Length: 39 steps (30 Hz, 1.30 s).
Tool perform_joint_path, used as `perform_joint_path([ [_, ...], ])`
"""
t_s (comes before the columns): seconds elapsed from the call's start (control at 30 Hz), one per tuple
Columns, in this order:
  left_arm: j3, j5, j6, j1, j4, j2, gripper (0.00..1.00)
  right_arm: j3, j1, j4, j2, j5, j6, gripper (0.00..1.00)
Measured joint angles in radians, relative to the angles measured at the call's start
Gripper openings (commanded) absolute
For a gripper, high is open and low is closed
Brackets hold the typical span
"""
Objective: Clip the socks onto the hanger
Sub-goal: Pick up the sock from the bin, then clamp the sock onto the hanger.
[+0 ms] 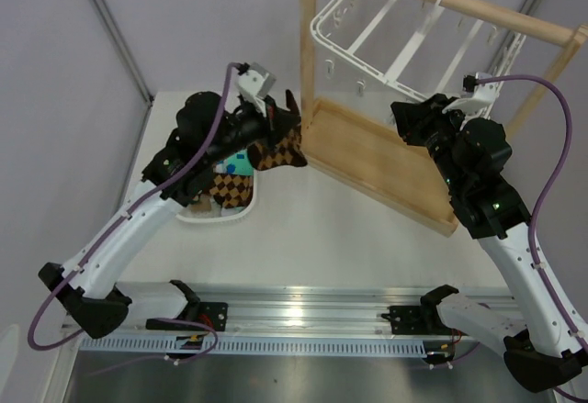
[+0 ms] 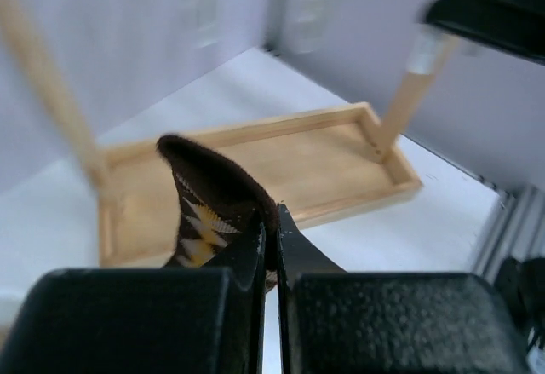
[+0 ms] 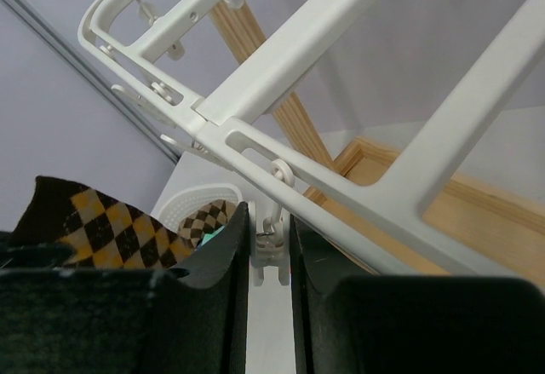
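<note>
My left gripper point(image 2: 271, 221) is shut on the dark cuff edge of a brown-and-tan argyle sock point(image 2: 209, 199). It holds this sock point(image 1: 280, 152) up above the table, beside the wooden stand's left post. More socks point(image 1: 230, 184), argyle and teal, lie in the white basket below. The white grid hanger point(image 1: 395, 27) hangs from the stand's rod. My right gripper point(image 3: 269, 218) is shut on one of its small dangling clips point(image 3: 271, 259), under a bar of the hanger point(image 3: 281, 50). In the top view the right gripper point(image 1: 404, 114) sits below the hanger's near edge.
The white oval mesh basket point(image 1: 216, 217) stands at the left, under my left arm. The wooden stand's tray base point(image 1: 386, 160) fills the middle right, with its upright post point(image 1: 308, 45) just right of the held sock. An aluminium rail point(image 1: 303, 316) runs along the near edge.
</note>
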Motion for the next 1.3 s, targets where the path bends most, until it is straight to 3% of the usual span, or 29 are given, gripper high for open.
perform_joint_path([
  [0.13,0.098,0.066,0.149,-0.127,-0.033,0.049,0.01,0.000,0.000,0.005,0.000,-0.011,-0.004,0.00],
  [0.57,0.367,0.049,0.478,-0.327,-0.204,0.322,0.01,0.017,-0.001,0.014,0.003,-0.064,-0.016,0.00],
  [0.93,0.514,-0.090,0.679,-0.430,-0.298,0.475,0.01,0.018,0.000,0.018,0.003,-0.074,-0.015,0.00],
  [1.3,0.567,-0.177,0.738,-0.451,-0.298,0.514,0.01,0.017,0.005,0.018,0.003,-0.072,-0.015,0.00],
])
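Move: The clip to fill is on the hanger's near edge, between the right gripper's fingers. It lies about 24 cm to the right of the sock-holding left gripper, level with it front to back and some 3 cm higher. The hanger's middle is roughly 17 cm ahead, 29 cm right and 8 cm above; the wooden tray's middle is 10 cm ahead, 23 cm right and 38 cm below. The bin, left behind, is 10 cm ahead, 20 cm left, 36 cm below. Bring the left gripper, still pinching the checkered sock, about 18 cm to the right towards the clip, easing some 4 cm back early on and dipping slightly, so it comes in below the right gripper. On the way roll its left side up about 35 degrees and swing the fingers clockwise. Keep the right fingers squeezed on the clip, almost still. ##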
